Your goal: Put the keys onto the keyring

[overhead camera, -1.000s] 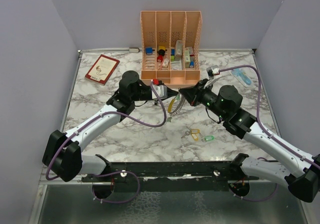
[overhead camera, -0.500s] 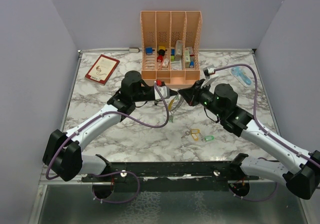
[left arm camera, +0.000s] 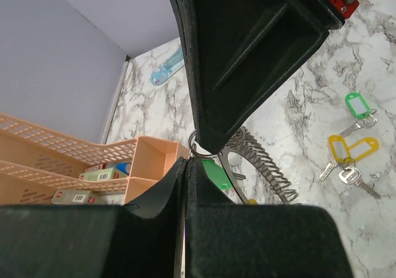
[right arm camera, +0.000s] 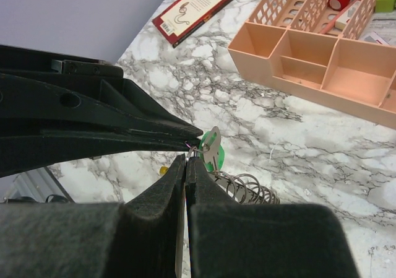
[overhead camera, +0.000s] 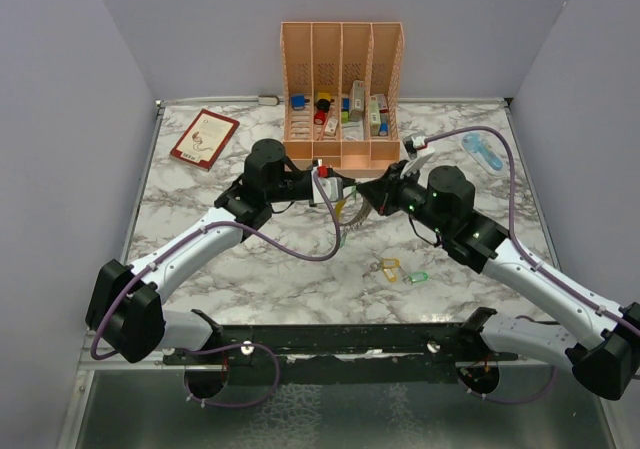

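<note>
My left gripper (overhead camera: 343, 185) and right gripper (overhead camera: 368, 191) meet tip to tip above the table's middle. Both are shut on the keyring (overhead camera: 347, 212), which hangs between them. In the left wrist view my left gripper (left arm camera: 185, 161) pinches the small silver ring, with the right gripper (left arm camera: 208, 143) on it from above. The large loop (left arm camera: 233, 178), its wire coil and a green key (left arm camera: 216, 174) hang below. In the right wrist view my right gripper (right arm camera: 185, 157) pinches the same ring (right arm camera: 192, 150) beside the green key (right arm camera: 217, 158). Loose yellow keys (overhead camera: 389, 267) and a green key (overhead camera: 417, 277) lie on the table.
An orange organizer (overhead camera: 341, 154) with small items stands just behind the grippers. A red book (overhead camera: 204, 138) lies at the back left. A light blue object (overhead camera: 482, 152) lies at the back right. Purple cables loop beside both arms.
Both grippers have barely moved, still tip to tip, with the keyring between them. The keys on the table have not moved.
</note>
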You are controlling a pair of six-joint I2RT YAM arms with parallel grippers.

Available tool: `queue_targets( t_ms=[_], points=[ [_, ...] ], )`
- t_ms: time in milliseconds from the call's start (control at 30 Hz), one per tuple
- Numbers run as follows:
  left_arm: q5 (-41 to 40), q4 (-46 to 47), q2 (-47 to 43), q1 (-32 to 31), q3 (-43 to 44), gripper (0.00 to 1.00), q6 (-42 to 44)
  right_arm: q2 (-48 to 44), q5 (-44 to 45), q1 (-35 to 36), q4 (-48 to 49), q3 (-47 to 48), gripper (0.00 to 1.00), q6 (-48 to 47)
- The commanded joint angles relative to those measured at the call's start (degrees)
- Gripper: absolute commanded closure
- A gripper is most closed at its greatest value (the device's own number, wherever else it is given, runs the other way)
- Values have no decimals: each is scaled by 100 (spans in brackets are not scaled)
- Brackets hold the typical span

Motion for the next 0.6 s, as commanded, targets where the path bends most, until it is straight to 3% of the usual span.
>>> queue_targets(
  t_ms=[0,33,100,167,233,300,433,567],
  points=[
    [-97,31,-22,-23,255,100,247,-160,-102,28,-85,110,98,122],
    [-90,2,-30,-22,253,100,251,-203,-48,28,-124,113,94,122],
    [-83,-73,-53,-22,211,100,287,-256,60,22,-251,138,74,98],
    [-93,-153,-77,-22,157,100,340,-319,216,21,-471,197,64,58],
    [-129,-143,-98,-22,35,100,358,-390,468,19,-681,230,45,36],
    [-191,-97,-127,-27,-122,100,444,-421,890,12,-1067,297,33,28],
    [-413,122,-97,-22,-404,100,493,-239,1661,-146,-2247,580,27,279],
    [-634,206,-51,1,-520,100,705,94,1281,-841,-3264,587,28,728]
  ],
)
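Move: The keyring hangs between the two sets of shut fingertips, its middle some 5 cm below them and about 1 cm back, 1 cm left of the right hand and 1 cm right of the left. From the right hand, the yellow-tagged keys lie on the table about 10 cm back, 6 cm right and 20 cm down; the green-tagged key is 6 cm right of them and 2 cm nearer the base. Right fingers open wide, freeing the keyring, and draw about 6 cm right; left keeps hold, sinking 4 cm. ##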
